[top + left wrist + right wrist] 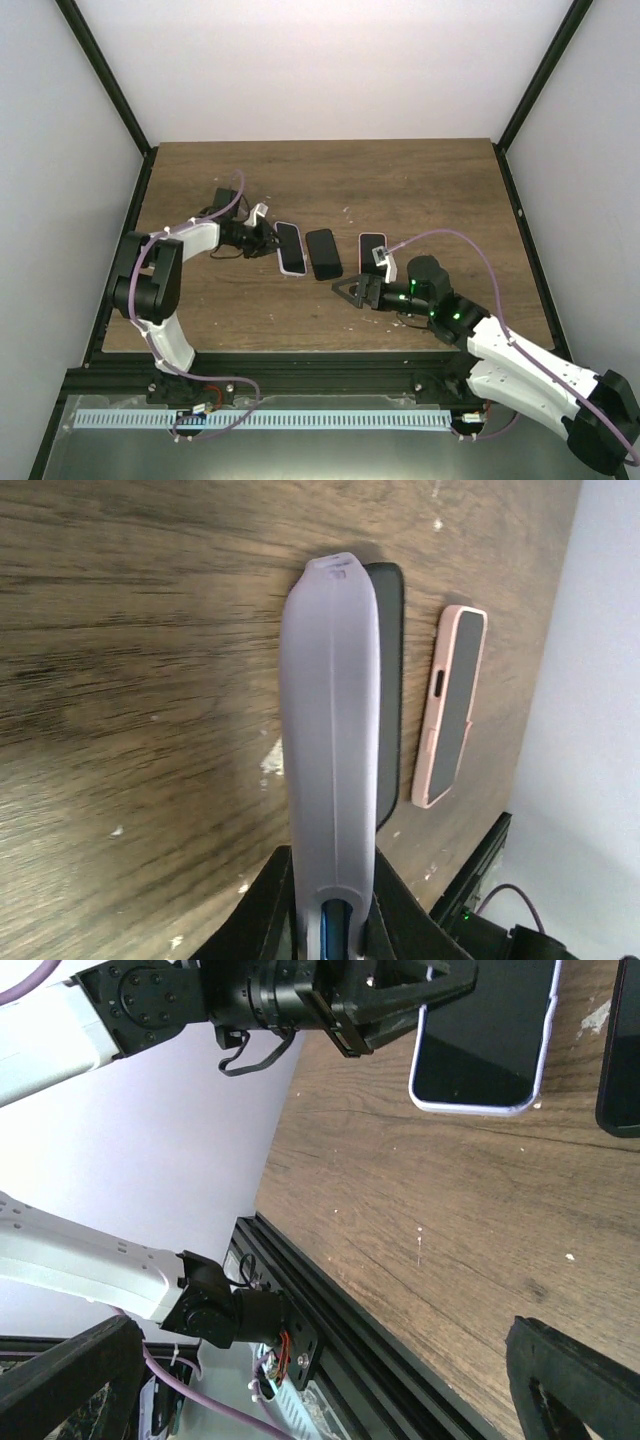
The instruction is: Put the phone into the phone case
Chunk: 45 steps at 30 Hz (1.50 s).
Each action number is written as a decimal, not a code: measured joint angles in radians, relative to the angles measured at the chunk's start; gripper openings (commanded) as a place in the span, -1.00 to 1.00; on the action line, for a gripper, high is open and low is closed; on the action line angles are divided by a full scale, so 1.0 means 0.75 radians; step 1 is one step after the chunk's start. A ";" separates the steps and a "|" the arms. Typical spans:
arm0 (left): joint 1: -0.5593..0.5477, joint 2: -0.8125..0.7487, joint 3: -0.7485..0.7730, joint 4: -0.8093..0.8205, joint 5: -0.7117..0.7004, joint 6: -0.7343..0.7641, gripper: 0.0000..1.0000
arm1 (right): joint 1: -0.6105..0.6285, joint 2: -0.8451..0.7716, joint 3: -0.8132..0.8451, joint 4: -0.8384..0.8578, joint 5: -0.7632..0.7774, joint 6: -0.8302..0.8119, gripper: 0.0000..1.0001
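Note:
A phone with a dark screen sits inside a lavender phone case [291, 248] that is held just above the wooden table [400, 180]. My left gripper [268, 240] is shut on the case's left long side. In the left wrist view the case [330, 710] runs edge-on out of the jaws, and a blue phone edge shows through its port cut-out. The right wrist view shows the cased phone [485, 1045] screen up, with the left gripper [400, 1000] on its long side. My right gripper [350, 292] hangs open in front of the phones, holding nothing, with both fingers [570, 1375] wide apart.
A black phone-shaped slab [323, 254] lies right of the lavender case, close beside it [388, 670]. A phone in a pink case [373, 250] lies further right [452, 705]. Black frame rails run along the table's near edge [330, 1300] and its sides.

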 measured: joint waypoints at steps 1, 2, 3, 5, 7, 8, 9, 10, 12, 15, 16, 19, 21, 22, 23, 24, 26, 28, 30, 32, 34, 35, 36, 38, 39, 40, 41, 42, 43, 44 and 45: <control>0.003 0.013 0.007 -0.007 -0.004 0.007 -0.88 | 0.000 -0.004 0.001 -0.005 0.004 -0.005 1.00; 0.007 0.027 0.013 -0.023 -0.010 0.020 -0.87 | 0.000 -0.007 0.003 -0.009 0.009 -0.009 1.00; 0.008 0.037 0.017 -0.035 -0.014 0.027 -0.87 | 0.000 -0.010 0.004 -0.014 0.013 -0.011 1.00; 0.013 0.066 0.031 -0.068 -0.027 0.049 -0.84 | -0.002 -0.015 0.005 -0.025 0.018 -0.015 1.00; 0.016 0.087 0.039 -0.089 -0.045 0.066 -0.77 | -0.003 -0.016 0.006 -0.037 0.021 -0.019 1.00; 0.016 0.094 0.040 -0.097 -0.053 0.071 -0.74 | -0.003 -0.016 0.007 -0.040 0.023 -0.020 1.00; 0.017 0.098 0.040 -0.108 -0.061 0.078 -0.71 | -0.003 -0.016 0.011 -0.047 0.025 -0.022 1.00; 0.018 0.100 0.040 -0.120 -0.068 0.091 -0.69 | -0.003 -0.016 0.016 -0.052 0.028 -0.024 1.00; 0.018 0.100 0.043 -0.128 -0.076 0.100 -0.63 | -0.003 -0.016 0.025 -0.056 0.030 -0.024 1.00; 0.018 0.100 0.047 -0.143 -0.089 0.114 -0.49 | -0.004 -0.014 0.030 -0.056 0.038 -0.024 1.00; 0.018 0.100 0.048 -0.150 -0.096 0.121 -0.42 | -0.004 -0.012 0.030 -0.057 0.039 -0.024 1.00; 0.018 0.100 0.052 -0.182 -0.133 0.135 -0.20 | -0.004 -0.004 0.030 -0.063 0.048 -0.024 1.00; 0.019 0.099 0.054 -0.201 -0.159 0.146 -0.12 | -0.004 0.001 0.031 -0.071 0.053 -0.024 1.00; 0.019 0.097 0.054 -0.215 -0.180 0.151 -0.09 | -0.004 0.002 0.031 -0.077 0.057 -0.025 1.00; 0.019 0.095 0.054 -0.225 -0.195 0.157 -0.05 | -0.004 0.002 0.031 -0.084 0.064 -0.028 1.00; 0.019 0.091 0.054 -0.235 -0.211 0.161 -0.02 | -0.004 0.002 0.033 -0.093 0.071 -0.031 1.00; 0.019 0.073 0.054 -0.263 -0.250 0.165 0.06 | -0.004 0.002 0.050 -0.127 0.089 -0.039 1.00; 0.019 0.042 0.054 -0.283 -0.282 0.165 0.13 | -0.004 0.002 0.080 -0.163 0.113 -0.050 1.00; 0.019 -0.003 0.052 -0.297 -0.304 0.165 0.30 | -0.004 0.001 0.109 -0.189 0.137 -0.061 1.00; 0.019 -0.061 0.050 -0.307 -0.327 0.163 0.52 | -0.004 -0.005 0.137 -0.227 0.169 -0.075 1.00; 0.019 -0.124 0.042 -0.314 -0.349 0.163 0.68 | -0.004 -0.014 0.157 -0.267 0.210 -0.089 1.00; 0.019 -0.160 0.034 -0.320 -0.361 0.165 0.76 | -0.004 -0.019 0.168 -0.295 0.235 -0.094 1.00; 0.019 -0.198 0.026 -0.326 -0.372 0.168 0.89 | -0.004 -0.024 0.179 -0.324 0.263 -0.099 1.00; 0.019 -0.276 0.011 -0.338 -0.391 0.172 1.00 | -0.004 -0.039 0.199 -0.387 0.323 -0.109 1.00; 0.019 -0.317 0.003 -0.344 -0.399 0.171 1.00 | -0.004 -0.046 0.208 -0.414 0.353 -0.111 1.00; 0.019 -0.357 -0.005 -0.350 -0.403 0.174 1.00 | -0.004 -0.056 0.222 -0.455 0.394 -0.113 1.00; 0.019 -0.402 -0.015 -0.355 -0.405 0.176 1.00 | -0.004 -0.065 0.231 -0.484 0.429 -0.113 1.00; 0.020 -0.448 -0.026 -0.357 -0.405 0.182 1.00 | -0.004 -0.071 0.244 -0.519 0.464 -0.112 1.00; 0.021 -0.496 -0.039 -0.361 -0.405 0.192 1.00 | -0.004 -0.077 0.260 -0.559 0.507 -0.110 1.00; 0.021 -0.543 -0.050 -0.366 -0.405 0.200 1.00 | -0.004 -0.084 0.291 -0.623 0.573 -0.104 1.00; 0.021 -0.593 -0.062 -0.372 -0.405 0.210 1.00 | -0.004 -0.086 0.300 -0.638 0.593 -0.103 1.00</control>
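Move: The left hand still holds the lavender-cased phone by its left long edge, tilted. The bare table where it goes centres about 2 cm right of that hand, 2 cm back and 6 cm down. The black phone lies some 12 cm to the hand's right and level with it; the pink-cased phone about 24 cm right and 1 cm back. From the raised right hand that spot is about 15 cm ahead, 14 cm left and 16 cm below, the pink-cased phone 15 cm ahead, 7 cm right and equally low. Down about 4 cm and a little to the left, the left hand lowers the lavender-cased phone beside the black one, fingers tipping steeper as they open and let go of its left edge; then it rises clear some 12 cm, easing left and back, wide open. The open, empty right hand swings right and forward, high over the table towards the pink-cased phone, turning clockwise. ##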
